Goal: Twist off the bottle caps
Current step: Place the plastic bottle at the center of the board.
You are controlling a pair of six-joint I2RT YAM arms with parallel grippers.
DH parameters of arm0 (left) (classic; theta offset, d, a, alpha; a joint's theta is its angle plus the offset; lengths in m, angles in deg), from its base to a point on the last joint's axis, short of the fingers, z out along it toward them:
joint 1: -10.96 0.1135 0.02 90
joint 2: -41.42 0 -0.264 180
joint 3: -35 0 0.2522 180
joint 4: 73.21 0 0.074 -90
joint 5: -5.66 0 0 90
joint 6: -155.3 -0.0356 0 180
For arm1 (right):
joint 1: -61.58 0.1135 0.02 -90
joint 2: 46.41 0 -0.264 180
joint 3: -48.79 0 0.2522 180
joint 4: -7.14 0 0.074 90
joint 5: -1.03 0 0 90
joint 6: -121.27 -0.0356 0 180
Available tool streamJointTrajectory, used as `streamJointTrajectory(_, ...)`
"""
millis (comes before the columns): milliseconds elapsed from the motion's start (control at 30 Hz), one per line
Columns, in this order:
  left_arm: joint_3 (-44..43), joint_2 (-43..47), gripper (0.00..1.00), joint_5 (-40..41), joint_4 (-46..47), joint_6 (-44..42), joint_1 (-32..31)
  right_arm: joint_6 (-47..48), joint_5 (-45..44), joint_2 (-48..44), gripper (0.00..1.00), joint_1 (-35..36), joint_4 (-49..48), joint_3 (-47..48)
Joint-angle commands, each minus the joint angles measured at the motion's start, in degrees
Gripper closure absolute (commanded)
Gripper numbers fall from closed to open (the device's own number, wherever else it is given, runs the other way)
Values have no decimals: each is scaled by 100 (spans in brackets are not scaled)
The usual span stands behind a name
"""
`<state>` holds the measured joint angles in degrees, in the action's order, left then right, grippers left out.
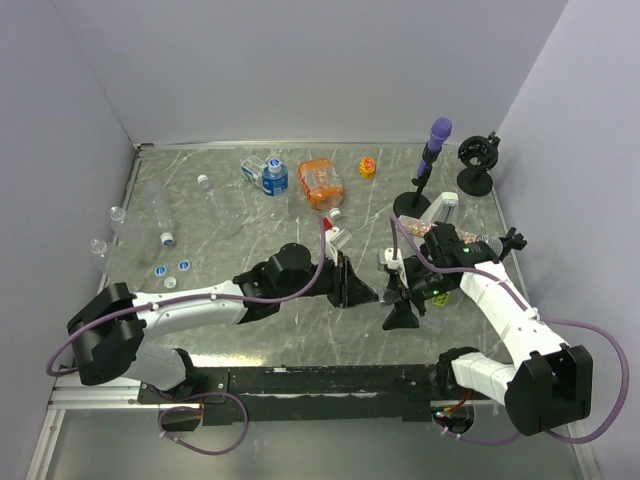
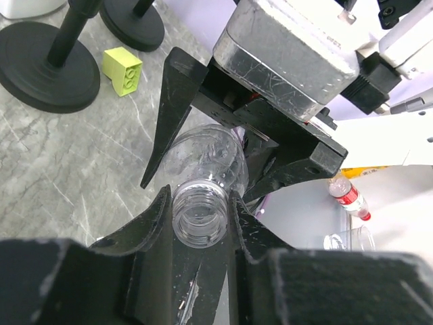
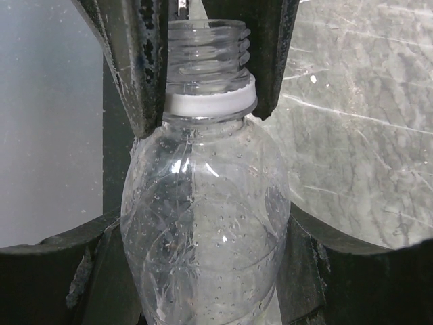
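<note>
A clear bottle [image 3: 203, 223] hangs between both grippers over the table's middle. Its threaded neck [image 2: 199, 218] is open, with no cap on it; a white ring [image 3: 211, 102] sits below the threads. My right gripper [image 3: 203, 277] is shut on the bottle's body. My left gripper [image 2: 198, 198] has its fingers [image 3: 132, 61] pressed against both sides of the bare neck. Several loose bottle caps, blue [image 1: 184, 265] and white [image 1: 336, 212], lie on the table at the left and behind the arms.
A purple-topped black stand [image 1: 430, 165] and a second black stand [image 1: 475, 165] rise at the back right. An orange bottle [image 1: 320, 183], a blue-labelled bottle [image 1: 272, 176] and a yellow piece [image 1: 368, 167] lie at the back. A green block [image 2: 122, 70] lies near the stands.
</note>
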<state>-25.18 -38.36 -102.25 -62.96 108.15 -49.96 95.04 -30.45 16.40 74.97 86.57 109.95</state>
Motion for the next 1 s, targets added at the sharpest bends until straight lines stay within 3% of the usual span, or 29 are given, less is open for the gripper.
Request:
streamJointTrajectory(0,-184,51,99,-292,-229,83,-86,22,353,-66,63,15,-230,-2)
streamJointTrajectory(67,-131,191,99,-169,-475,31,-86,-57,362,-128,29,15,-300,-20)
streamJointTrajectory(100,-114,296,99,-73,-633,-13,-86,-110,362,-154,1,15,-335,-20)
streamJointTrajectory(367,-139,1219,100,955,-2390,-321,-42,-295,361,-339,1,-117,-415,42)
streamJointTrajectory(533,-456,1834,99,1694,-4138,-435,212,-251,493,-523,1,-345,-327,103)
streamJointTrajectory(733,-1526,2204,99,1774,-6327,-1006,1380,-154,643,-690,1,-574,-212,130)
streamJointTrajectory(967,-2802,2196,99,3292,-8068,-1445,2488,-154,573,-577,1,-609,-256,121)
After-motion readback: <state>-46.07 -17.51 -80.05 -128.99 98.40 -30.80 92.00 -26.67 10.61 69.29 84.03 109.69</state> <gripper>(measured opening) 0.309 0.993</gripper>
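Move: The uncapped plastic bottle is held by both hands: the left grips its neck, while its body lies about 7 cm to the right of that hand, between the right fingers. From the left hand, the board's centre is some 13 cm ahead, 13 cm left and 16 cm below; the orange bottle is about 29 cm ahead and 11 cm left, the blue-label bottle 29 cm ahead and 21 cm left. From the right hand, the centre is roughly 13 cm ahead and 20 cm left. The plastic bottle comes out of the right hand as those fingers open wide, and the left, keeping its pinch on the neck, carries it about 20 cm left and then also some 8 cm forward over the board's middle, speeding up and rising near the end. The left wrist swings about 35 degrees counter-clockwise and tips the fingers and bottle down. The emptied right hand eases up a couple of centimetres. ##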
